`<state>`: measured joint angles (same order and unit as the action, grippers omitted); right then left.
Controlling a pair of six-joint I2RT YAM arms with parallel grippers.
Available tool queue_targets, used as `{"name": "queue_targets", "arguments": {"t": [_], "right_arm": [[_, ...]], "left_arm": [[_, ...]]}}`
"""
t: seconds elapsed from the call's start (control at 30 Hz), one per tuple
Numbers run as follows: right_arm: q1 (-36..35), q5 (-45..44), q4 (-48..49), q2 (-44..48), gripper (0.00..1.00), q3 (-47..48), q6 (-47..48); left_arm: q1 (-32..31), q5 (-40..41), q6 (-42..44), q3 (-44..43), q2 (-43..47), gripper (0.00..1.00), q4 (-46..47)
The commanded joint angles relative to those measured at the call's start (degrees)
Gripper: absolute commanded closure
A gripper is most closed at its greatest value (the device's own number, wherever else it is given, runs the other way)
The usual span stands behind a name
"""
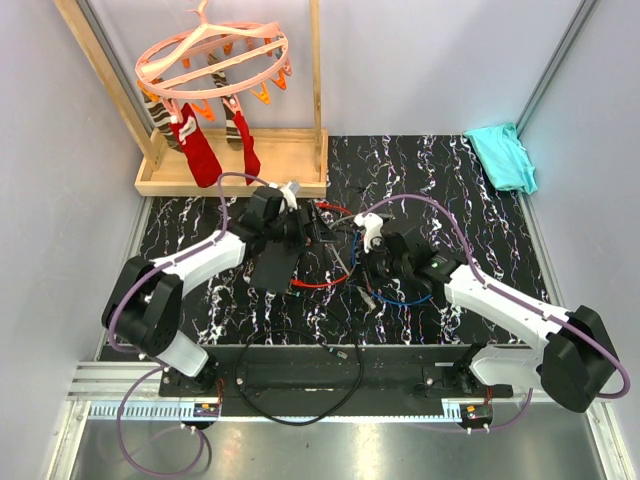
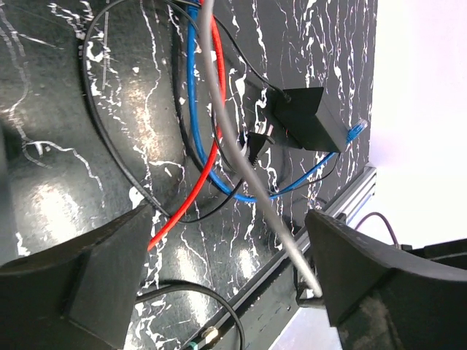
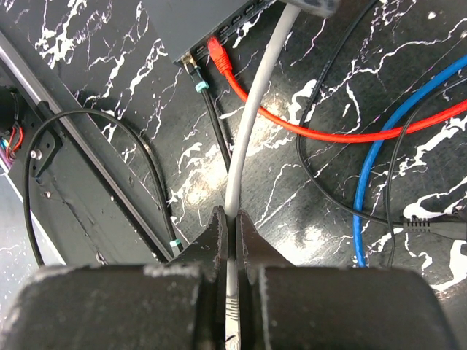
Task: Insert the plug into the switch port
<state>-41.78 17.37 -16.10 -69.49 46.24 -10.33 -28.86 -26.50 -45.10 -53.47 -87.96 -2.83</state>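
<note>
The flat black switch [image 1: 272, 270] lies on the marbled table between my arms. Its port edge [image 3: 233, 33] shows at the top of the right wrist view, with a red plug [image 3: 217, 52] seated in one port. My right gripper [image 3: 235, 215] [image 1: 368, 272] is shut on a grey cable [image 3: 252, 124] that runs up toward that edge and vanishes behind a dark part. The grey cable's own plug is hidden. My left gripper [image 2: 230, 219] [image 1: 300, 218] is open wide, and the grey cable [image 2: 233, 138] passes between its fingers.
Red [image 3: 306, 131], blue [image 3: 379, 168] and black cables tangle on the table. A narrower black block [image 2: 306, 120] sits by a blue cable end [image 2: 355, 130]. The metal rail [image 3: 87, 168] borders the near edge. A wooden frame [image 1: 230, 170] and teal cloth [image 1: 500, 155] stand at the back.
</note>
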Motion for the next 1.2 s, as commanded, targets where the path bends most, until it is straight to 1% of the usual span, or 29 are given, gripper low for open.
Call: {"name": "queue_targets", "arguments": {"t": [0.0, 0.13, 0.17, 0.23, 0.27, 0.33, 0.37, 0.47, 0.5, 0.53, 0.6, 0.63, 0.67, 0.73, 0.77, 0.8, 0.83, 0.87, 0.9, 0.93, 1.0, 1.03, 1.07, 1.17], "right_arm": [[-1.02, 1.79, 2.56, -0.38, 1.0, -0.8, 0.4], [-1.29, 1.97, 2.65, -0.2, 1.0, -1.68, 0.48], [-1.46, 2.06, 2.65, -0.03, 1.0, -1.94, 0.74], [-1.64, 2.58, 2.56, 0.15, 1.0, -2.2, 0.92], [-1.64, 2.76, 2.65, 0.24, 1.0, -2.29, 1.1], [-1.81, 2.94, 2.65, 0.41, 1.0, -2.47, 1.01], [-1.9, 3.02, 2.56, 0.5, 1.0, -2.56, 1.1], [-1.99, 3.03, 2.65, 0.41, 1.0, -2.47, 1.1], [-1.99, 3.2, 2.56, 0.24, 1.0, -2.47, 1.1], [-1.99, 3.2, 2.65, 0.15, 1.0, -2.38, 1.1], [-1.99, 3.11, 2.39, 0.15, 0.99, -2.21, 0.57], [-1.99, 2.59, 2.21, 0.24, 0.94, -1.68, -0.3], [-1.99, 0.76, 2.04, 0.5, 0.78, -1.24, -1.09], [-1.9, -1.97, 1.42, 1.02, 0.62, 0.59, -3.98], [-1.82, -6.25, 0.9, 1.46, 0.55, 1.56, -5.04], [-1.47, -8.73, -0.41, 1.55, 0.45, 2.62, -6.27], [-0.94, -11.01, -1.21, 1.55, 0.43, 4.89, -9.33], [-0.33, -15.65, -2.09, 1.21, 0.4, 6.04, -11.19], [1.16, -17.17, -3.57, 0.86, 0.37, 7.1, -13.38], [2.31, -19.97, -4.11, 0.59, 0.36, 8.59, -18.97], [4.15, -21.84, -4.29, -0.81, 0.33, 9.13, -24.19], [5.55, -22.72, -4.29, -1.6, 0.32, 9.48, -28.56], [6.0, -25.08, -4.21, -3.09, 0.31, 9.48, -30.52], [8.02, -26.85, -4.38, -6.34, 0.28, 9.49, -37.82]], "left_arm": [[-1.02, -1.89, -0.34, -3.21, -1.86, 0.17, 4.06], [-1.64, -2.68, -0.34, -3.74, -3.09, 0.32, 4.41], [-1.98, -2.77, -0.34, -3.83, -3.27, 0.39, 4.41], [-2.16, -3.38, -0.34, -3.92, -3.97, 0.46, 4.67], [-2.51, -3.56, -0.34, -4.01, -4.32, 0.54, 4.76], [-2.86, -4.26, -0.08, -3.83, -4.59, 0.65, 5.03], [-3.3, -4.52, 0.1, -3.66, -4.67, 0.75, 5.11], [-3.92, -4.61, 0.72, -2.61, -4.24, 0.88, 5.29], [-4.01, -4.7, 0.89, -1.64, -3.8, 0.98, 5.38], [-4.18, -4.7, 0.98, -1.11, -3.45, 1.0, 5.73], [-4.36, -3.74, 1.33, 0.91, -1.61, 1.0, 6.08], [-4.53, -3.12, 1.94, 1.78, -0.73, 1.0, 6.08], [-4.54, -2.33, 2.21, 3.62, 1.2, 1.0, 6.08], [-4.89, 0.04, 3.0, 5.65, 3.4, 1.0, 6.17], [-5.15, 0.83, 3.35, 7.75, 5.85, 1.0, 6.17], [-5.41, 2.58, 3.53, 8.9, 7.09, 1.0, 6.17], [-5.94, 3.64, 3.7, 9.96, 8.5, 1.0, 6.17], [-6.38, 4.78, 3.71, 12.06, 11.12, 1.0, 6.17], [-6.73, 6.88, 3.71, 12.95, 12.45, 1.0, 6.17], [-7.43, 8.03, 3.71, 13.91, 13.77, 1.0, 6.17], [-8.31, 10.75, 3.53, 16.55, 17.64, 1.0, 6.17], [-8.84, 11.47, 3.44, 17.34, 18.78, 1.0, 6.08], [-9.02, 11.91, 3.53, 18.57, 20.71, 1.0, 5.91], [-9.46, 13.67, 3.35, 20.42, 23.61, 1.0, 4.94]]}}
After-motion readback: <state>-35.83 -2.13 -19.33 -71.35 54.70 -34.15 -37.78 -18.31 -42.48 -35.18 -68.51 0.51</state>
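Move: Hanging between the two hands, the grey cable offers the open left hand a stretch about 3 cm to its right, 1 cm back and 1 cm below. That stretch lies some 8 cm ahead and 3 cm left of the right hand, at its height; the right hand already pinches the cable. The near plug is about 4 cm back and 2 cm right of the right hand, 2 cm lower; the switch sits roughly 5 cm ahead, 16 cm left and 12 cm below it. Sliding about 3 cm to the right and slightly down, the left hand shuts its fingers on the grey cable while the shut right hand eases back and down a little. The right then lets go, opening and swinging roughly 10 cm forward, up and somewhat right as it turns about 35 degrees clockwise; the left draws the pinched cable back and some 4 cm left. ##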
